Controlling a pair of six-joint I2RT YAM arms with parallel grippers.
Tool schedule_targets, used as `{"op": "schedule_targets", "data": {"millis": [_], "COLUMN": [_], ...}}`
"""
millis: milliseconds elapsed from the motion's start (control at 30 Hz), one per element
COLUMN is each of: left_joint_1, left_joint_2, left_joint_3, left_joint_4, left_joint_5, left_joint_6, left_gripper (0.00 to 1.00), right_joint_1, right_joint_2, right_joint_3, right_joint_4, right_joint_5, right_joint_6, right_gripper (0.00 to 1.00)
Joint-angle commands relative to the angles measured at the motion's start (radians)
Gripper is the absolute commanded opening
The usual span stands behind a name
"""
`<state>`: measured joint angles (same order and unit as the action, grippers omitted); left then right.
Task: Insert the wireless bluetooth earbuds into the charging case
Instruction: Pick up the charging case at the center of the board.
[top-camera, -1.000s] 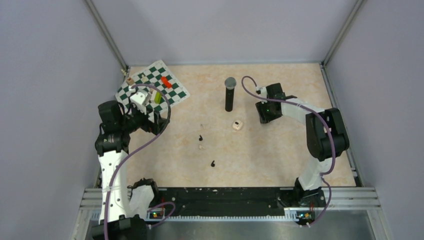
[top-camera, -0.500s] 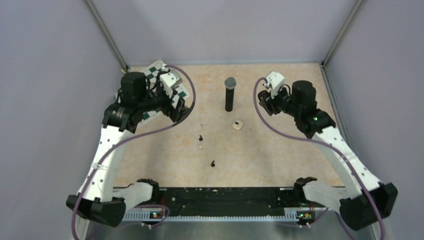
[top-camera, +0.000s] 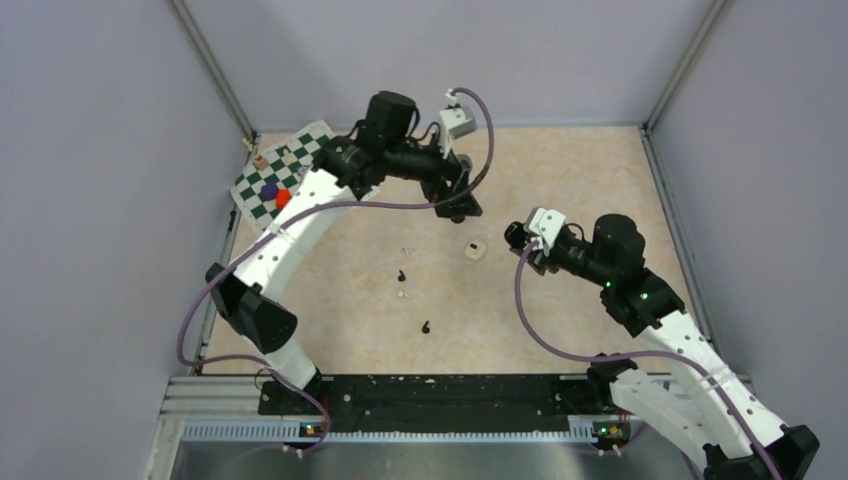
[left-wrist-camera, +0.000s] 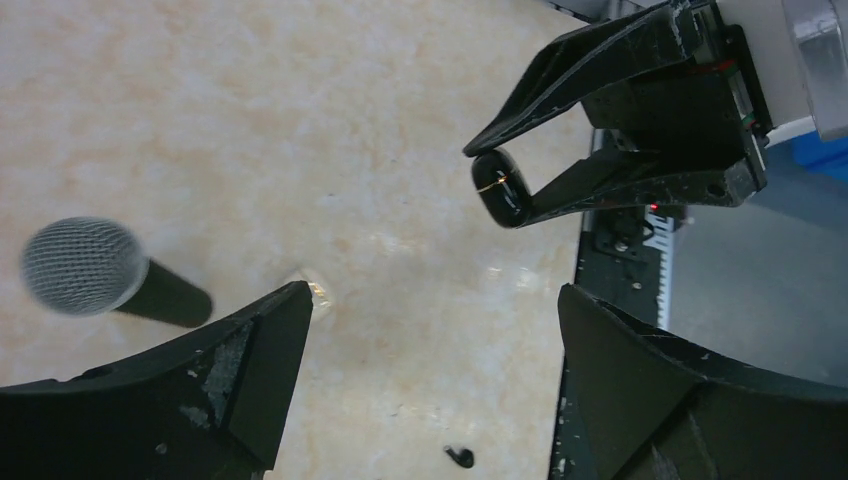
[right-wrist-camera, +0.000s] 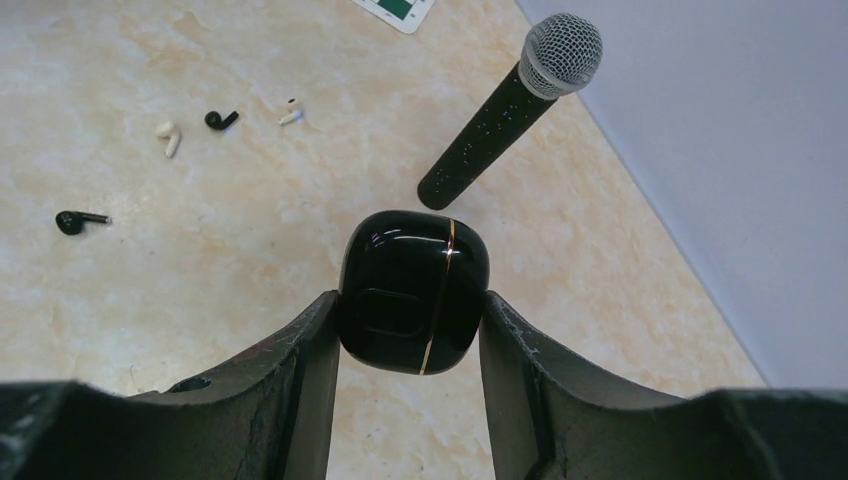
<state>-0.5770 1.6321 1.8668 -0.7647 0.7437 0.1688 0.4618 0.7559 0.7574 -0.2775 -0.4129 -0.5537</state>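
My right gripper (right-wrist-camera: 410, 300) is shut on a glossy black charging case (right-wrist-camera: 413, 290) with a thin gold seam, held above the table right of centre (top-camera: 518, 243). Several earbuds lie loose on the marbled table: a black one (top-camera: 402, 274), a whitish one (top-camera: 403, 293), another black one (top-camera: 426, 327) and a faint whitish one (top-camera: 405, 251). The right wrist view shows them at upper left, such as a black bud (right-wrist-camera: 220, 120) and a white bud (right-wrist-camera: 168, 138). My left gripper (top-camera: 462, 203) hangs open and empty over the back middle (left-wrist-camera: 430, 310).
A small white case (top-camera: 475, 250) sits between the two grippers. A black microphone (right-wrist-camera: 510, 110) with a grey mesh head stands at the back, mostly under my left gripper in the top view. A green chessboard (top-camera: 300, 155) with small pieces lies back left.
My left arm has swung from the chessboard across to above the microphone. My right arm has risen, case still held.
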Motion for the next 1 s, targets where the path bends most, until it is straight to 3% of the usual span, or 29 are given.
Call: {"op": "schedule_targets", "data": {"millis": [0,267,467,967], "left_joint_1": [-0.067,-0.191,-0.21,-0.224], "left_joint_2": [0.071,0.158,0.19,0.244], "left_joint_3": [0.052,0.058,0.082,0.104], "left_joint_4": [0.022,0.018,0.021,0.025], "left_joint_5": [0.089,0.047,0.029,0.03], "left_joint_6": [-0.116,-0.112,-0.127,-0.152], "left_gripper": [0.99,0.99,0.95,0.73], "right_joint_1": [0.005,0.005,0.005,0.005], "right_joint_2": [-0.032,-0.026,-0.04,-0.061], "right_joint_3": [-0.015,-0.029,-0.028,-0.039], "right_joint_4": [0.062,0.096,0.09,0.104], "right_joint_5": [-0.04,-0.032,-0.053,-0.076], "right_joint_6": [-0.018,0.002,0.003,0.008], "right_gripper": [0.3,0.3,0.3,0.31]}}
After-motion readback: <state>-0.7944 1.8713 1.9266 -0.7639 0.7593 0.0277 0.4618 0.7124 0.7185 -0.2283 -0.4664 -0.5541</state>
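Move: The black charging case, already in the right hand's fingertips, lies from the left hand about 11 cm right, 5 cm back and 9 cm below. From the left hand, the white case sits roughly 6 cm ahead, 5 cm right and 33 cm down. The standing microphone is some 15 cm ahead and level sideways, its middle about 21 cm below. Left hand sweeps about 9 cm right, down and back to the case, starting to close; right holds nearly still. ##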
